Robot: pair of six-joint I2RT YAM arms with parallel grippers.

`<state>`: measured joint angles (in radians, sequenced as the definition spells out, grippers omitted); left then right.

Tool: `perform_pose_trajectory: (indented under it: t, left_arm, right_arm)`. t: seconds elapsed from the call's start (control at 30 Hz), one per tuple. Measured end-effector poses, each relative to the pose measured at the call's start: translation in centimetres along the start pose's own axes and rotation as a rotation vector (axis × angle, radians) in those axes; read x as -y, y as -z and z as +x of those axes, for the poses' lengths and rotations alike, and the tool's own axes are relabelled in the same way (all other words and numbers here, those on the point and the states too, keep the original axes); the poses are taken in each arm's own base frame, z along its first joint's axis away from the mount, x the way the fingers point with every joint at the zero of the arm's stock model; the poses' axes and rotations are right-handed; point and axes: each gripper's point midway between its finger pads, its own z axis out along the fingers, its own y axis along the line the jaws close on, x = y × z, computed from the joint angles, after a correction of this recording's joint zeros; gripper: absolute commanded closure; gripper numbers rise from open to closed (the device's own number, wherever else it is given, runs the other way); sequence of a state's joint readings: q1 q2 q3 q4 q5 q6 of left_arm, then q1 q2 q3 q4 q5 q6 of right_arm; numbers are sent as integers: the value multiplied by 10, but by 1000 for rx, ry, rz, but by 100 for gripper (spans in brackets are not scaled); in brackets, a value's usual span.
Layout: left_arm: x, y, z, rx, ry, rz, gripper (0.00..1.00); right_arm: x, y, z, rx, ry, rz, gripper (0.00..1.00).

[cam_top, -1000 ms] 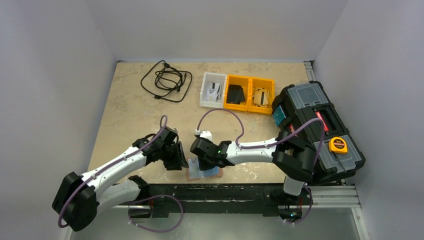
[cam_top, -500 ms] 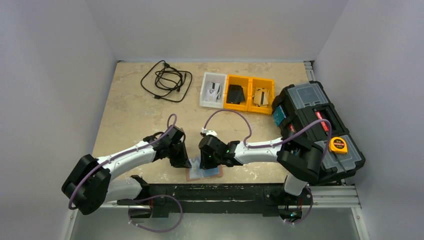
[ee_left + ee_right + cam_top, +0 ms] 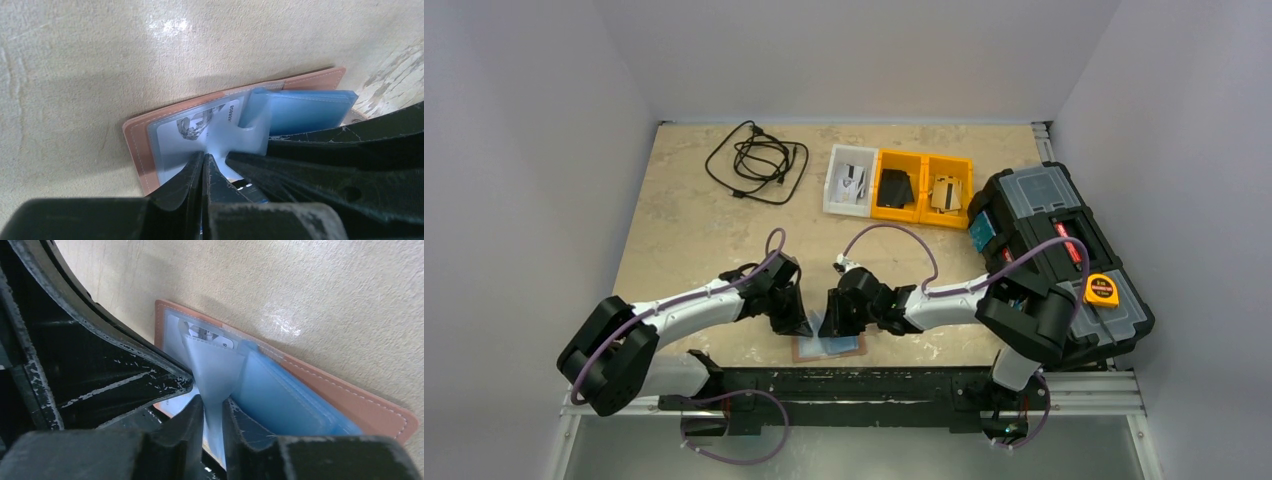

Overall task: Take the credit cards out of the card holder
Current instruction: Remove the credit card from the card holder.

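The reddish-brown card holder point(image 3: 829, 348) lies open on the table by the near edge, and both grippers meet over it. In the left wrist view its leather rim point(image 3: 137, 150) frames clear sleeves. A grey-silver credit card point(image 3: 190, 130) sits inside one sleeve, and a stack of light blue sleeves lies beside it. My left gripper point(image 3: 204, 156) is shut, its tips pressed against the pale sleeve. My right gripper point(image 3: 212, 407) is slightly open around a raised translucent sleeve flap, next to the blue stack point(image 3: 280, 395). In the top view the left gripper point(image 3: 807, 325) and right gripper point(image 3: 827, 325) nearly touch.
A black toolbox point(image 3: 1054, 260) with a yellow tape measure point(image 3: 1100, 289) on it fills the right side. Yellow bins point(image 3: 924, 188) and a white bin point(image 3: 849, 180) stand at the back, with a coiled black cable point(image 3: 757, 160) to their left.
My left arm swung right onto the card holder and its jaws closed. My right gripper stays over the holder.
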<state>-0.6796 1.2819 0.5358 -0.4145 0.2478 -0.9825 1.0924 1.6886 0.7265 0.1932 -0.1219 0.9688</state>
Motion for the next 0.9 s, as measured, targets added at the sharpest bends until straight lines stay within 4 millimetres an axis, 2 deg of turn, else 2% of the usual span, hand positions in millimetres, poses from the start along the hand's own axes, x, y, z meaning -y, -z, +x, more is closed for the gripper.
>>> perform_pose_trajectory:
  t: [0.1, 0.2, 0.5, 0.73, 0.9]
  left_arm:
    - [1, 0, 0, 1, -1, 2, 100]
    - [1, 0, 0, 1, -1, 2, 100]
    - [8, 8, -2, 25, -11, 35, 100]
    - [26, 18, -4, 36, -40, 102, 100]
    - [31, 18, -1, 24, -51, 118, 100]
  right_arm:
    - [-3, 2, -1, 3, 1, -10, 66]
    - [-7, 12, -3, 6, 8, -8, 63]
    - [-13, 35, -18, 49, 32, 44, 62]
    - [-3, 45, -19, 59, 45, 111, 61]
    - [0, 46, -23, 70, 63, 143, 59]
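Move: The left hand's shut fingertips already rest on the card holder's left page, with the card there about 1 cm below them and the holder's spine some 3 cm to their right. The right hand still has a frosted sleeve between its fingertips; the blue sleeves on the holder's right half lie about 5 cm to its right, 1 cm back and 1 cm lower. The snap strap is roughly 10 cm to its right, about level. The frosted sleeve comes free of the right fingers as they open to about two fifths and rise some 4 cm, then carry on to the right about 3 cm towards the blue sleeves. The left fingertips keep resting on the left page at first, then, still shut, lift off about 3 cm and drift right nearly 2 cm. ##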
